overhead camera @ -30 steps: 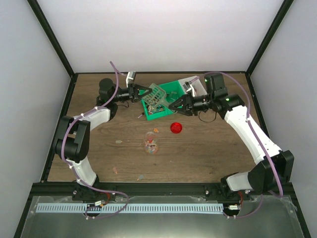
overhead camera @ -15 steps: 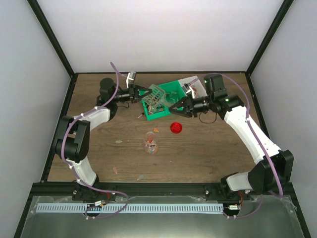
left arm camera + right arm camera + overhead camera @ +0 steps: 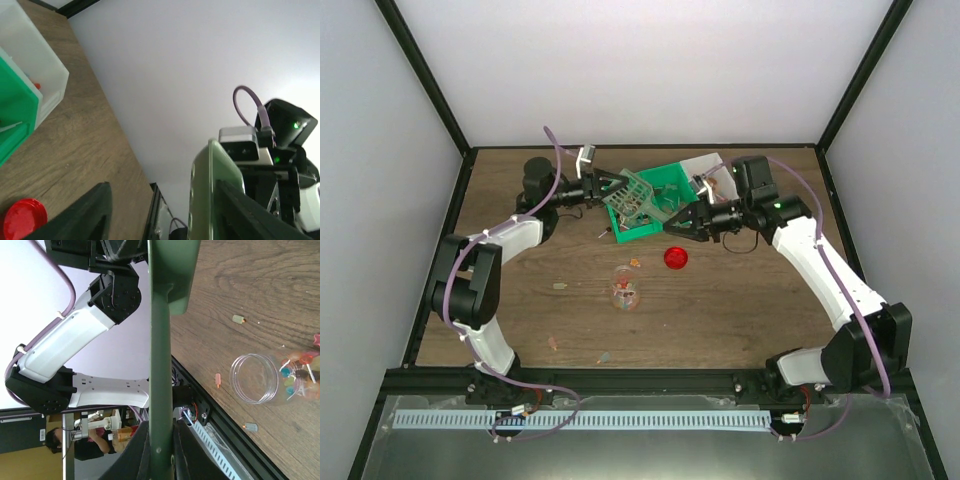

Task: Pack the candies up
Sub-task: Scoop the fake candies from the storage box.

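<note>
A green slotted scoop (image 3: pixel 632 196) hangs tilted over the green bin (image 3: pixel 672 181). My right gripper (image 3: pixel 672 224) is shut on its handle (image 3: pixel 161 365), which stands between the two fingers in the right wrist view. My left gripper (image 3: pixel 612 186) is open at the scoop's far end. There the scoop's edge (image 3: pixel 210 200) lies against one finger, with a wide gap to the other finger (image 3: pixel 85 215). A clear jar (image 3: pixel 625 288) with some candies (image 3: pixel 297 375) in it stands on the table in front of the bin. Loose candies (image 3: pixel 560 286) lie scattered on the wood.
A round red lid (image 3: pixel 676 258) lies right of the jar, just below my right gripper. A white bin (image 3: pixel 35 65) stands right of the green one. More stray candies (image 3: pixel 552 343) lie near the front edge. Black frame posts border the table.
The left gripper's jaws have opened off the scoop. The right gripper has closed on the scoop handle.
</note>
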`<state>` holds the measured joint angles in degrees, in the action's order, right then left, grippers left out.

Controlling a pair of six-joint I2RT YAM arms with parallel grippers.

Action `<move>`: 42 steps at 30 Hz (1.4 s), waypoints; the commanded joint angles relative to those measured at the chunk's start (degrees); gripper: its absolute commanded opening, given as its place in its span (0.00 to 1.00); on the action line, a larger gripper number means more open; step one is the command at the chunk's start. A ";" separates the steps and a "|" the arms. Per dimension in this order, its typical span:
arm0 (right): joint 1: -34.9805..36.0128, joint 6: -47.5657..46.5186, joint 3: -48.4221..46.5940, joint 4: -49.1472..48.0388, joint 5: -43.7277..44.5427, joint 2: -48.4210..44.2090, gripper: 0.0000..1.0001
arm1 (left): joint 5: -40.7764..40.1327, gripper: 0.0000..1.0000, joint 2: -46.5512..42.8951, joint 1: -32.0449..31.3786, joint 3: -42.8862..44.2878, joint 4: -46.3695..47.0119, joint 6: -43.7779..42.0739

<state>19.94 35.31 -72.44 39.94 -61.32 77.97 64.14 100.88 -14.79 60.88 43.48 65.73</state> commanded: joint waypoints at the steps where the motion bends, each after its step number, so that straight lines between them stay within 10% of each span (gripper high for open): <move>1: 0.02 5.12 2.01 -5.19 -1.00 -1.67 0.01 | -5.42 0.66 -1.82 0.24 -0.48 -5.61 -4.27; 15: 0.05 35.06 -0.79 -7.30 10.35 7.55 0.01 | -42.09 0.74 -11.23 1.91 3.19 -46.63 -30.84; 27: 0.04 47.10 2.88 -12.70 6.44 15.25 0.01 | -47.91 0.74 -11.33 -0.07 1.84 -49.46 -35.93; 42: 0.11 46.54 -12.28 3.69 12.02 26.40 0.01 | -53.76 0.74 -5.22 -2.25 5.66 -50.03 -40.87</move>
<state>20.03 80.47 -79.50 34.85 -53.91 103.31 12.25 94.52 -17.04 63.18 -6.17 27.86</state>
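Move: The storage box's left compartment lies about 20 cm ahead of the right hand, 11 cm to its left and 26 cm lower; from the left hand it is some 7 cm ahead, 2 cm right and 24 cm below. From the right hand, the red lid is about 8 cm ahead and 2 cm right, the jar some 12 cm left and 1 cm back, and the middle compartment 28 cm straight ahead, all well below. Left hand releases scoop, retreating down-left; right hand tips scoop some 12 cm down and forward towards left compartment. ##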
